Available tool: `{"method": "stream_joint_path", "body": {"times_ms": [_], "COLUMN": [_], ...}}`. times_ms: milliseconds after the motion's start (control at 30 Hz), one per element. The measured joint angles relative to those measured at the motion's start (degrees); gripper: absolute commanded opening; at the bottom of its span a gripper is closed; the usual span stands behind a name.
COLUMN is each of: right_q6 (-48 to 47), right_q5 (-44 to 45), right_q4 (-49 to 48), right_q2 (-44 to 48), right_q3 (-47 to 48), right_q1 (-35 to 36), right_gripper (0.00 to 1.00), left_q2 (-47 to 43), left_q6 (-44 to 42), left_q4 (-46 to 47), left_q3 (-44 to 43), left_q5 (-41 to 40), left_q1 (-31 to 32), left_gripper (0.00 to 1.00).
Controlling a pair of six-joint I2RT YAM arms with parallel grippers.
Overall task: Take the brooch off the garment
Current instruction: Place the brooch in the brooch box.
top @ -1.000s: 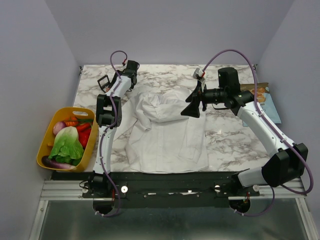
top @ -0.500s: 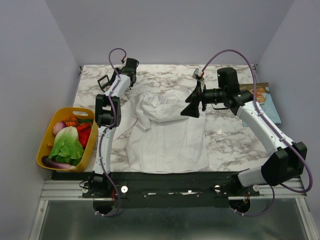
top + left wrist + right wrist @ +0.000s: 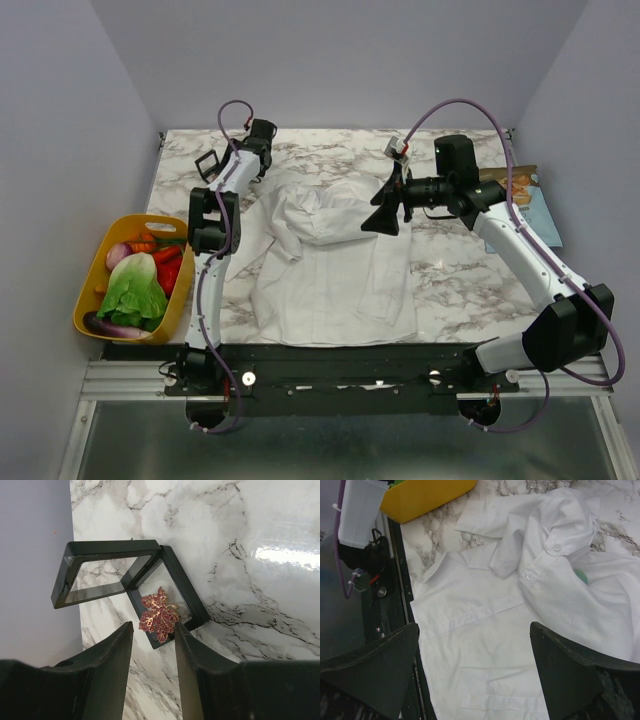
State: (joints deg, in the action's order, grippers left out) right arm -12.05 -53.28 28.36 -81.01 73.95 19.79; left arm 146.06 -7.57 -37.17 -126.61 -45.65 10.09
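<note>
The garment (image 3: 330,260), a white shirt, lies crumpled mid-table and fills the right wrist view (image 3: 490,645). A small round green bit of something (image 3: 581,575) peeks from under a shirt fold; the rest is hidden. My right gripper (image 3: 385,215) hovers above the shirt, open and empty (image 3: 474,627). At the far left corner my left gripper (image 3: 228,158) points down at an open black case (image 3: 165,580). A red-and-gold maple-leaf pin (image 3: 159,612) lies on the case just beyond the fingertips. The left jaws (image 3: 152,630) stand apart, touching nothing.
A yellow basket (image 3: 178,300) of vegetables sits on the table's near left corner. Flat packets (image 3: 525,195) lie at the right edge. The black front rail (image 3: 395,580) runs along the shirt's near hem. Grey walls close in on three sides.
The left jaws have spread a little wider by the maple-leaf pin. The left wrist shifted slightly. The right arm and the shirt have not moved.
</note>
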Motion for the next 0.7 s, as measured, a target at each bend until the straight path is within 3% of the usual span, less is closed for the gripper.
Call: {"method": "stream_joint_path", "body": {"times_ms": [367, 700], "right_q6": [-0.02, -0.02], "right_q5": [0.04, 1.18], "right_q4": [0.00, -0.07], "right_q2": [0.00, -0.20], "right_q3": [0.00, 0.00], "right_q1": [0.00, 0.00], "right_gripper": [1.00, 1.00], "left_q2": [-7.85, -24.94], "left_q6": [0.68, -2.89], "left_q4": [0.31, 7.06], "left_q3": [2.86, 19.76], "left_q5": [4.42, 10.93], "left_q1": [0.02, 4.81], "left_gripper": [0.95, 0.99]}}
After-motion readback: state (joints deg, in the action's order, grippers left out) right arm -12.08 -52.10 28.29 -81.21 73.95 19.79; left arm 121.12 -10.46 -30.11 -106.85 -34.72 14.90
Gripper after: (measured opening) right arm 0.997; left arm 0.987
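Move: The brooch already lies in the brooch box's open tray, just under the left fingertips: about 1 cm ahead, 1 cm to the left and 3 cm below that hand. The box's raised lid stands some 5 cm ahead and 5 cm left; the vegetable basket is roughly 28 cm back and 14 cm left. The garment's crumpled top lies around 9 cm back and 31 cm right. From the right hand, the brooch is about 27 cm ahead, 40 cm left and 24 cm below. Leaving the brooch in its tray, the left hand spreads its fingers from about half open to fully wide and rises some 10 cm, almost straight up at first. Partway up it swings right, about 6 cm, and back a few centimetres, away from the box, while the wrist turns clockwise and the fingertips tip up a little. ##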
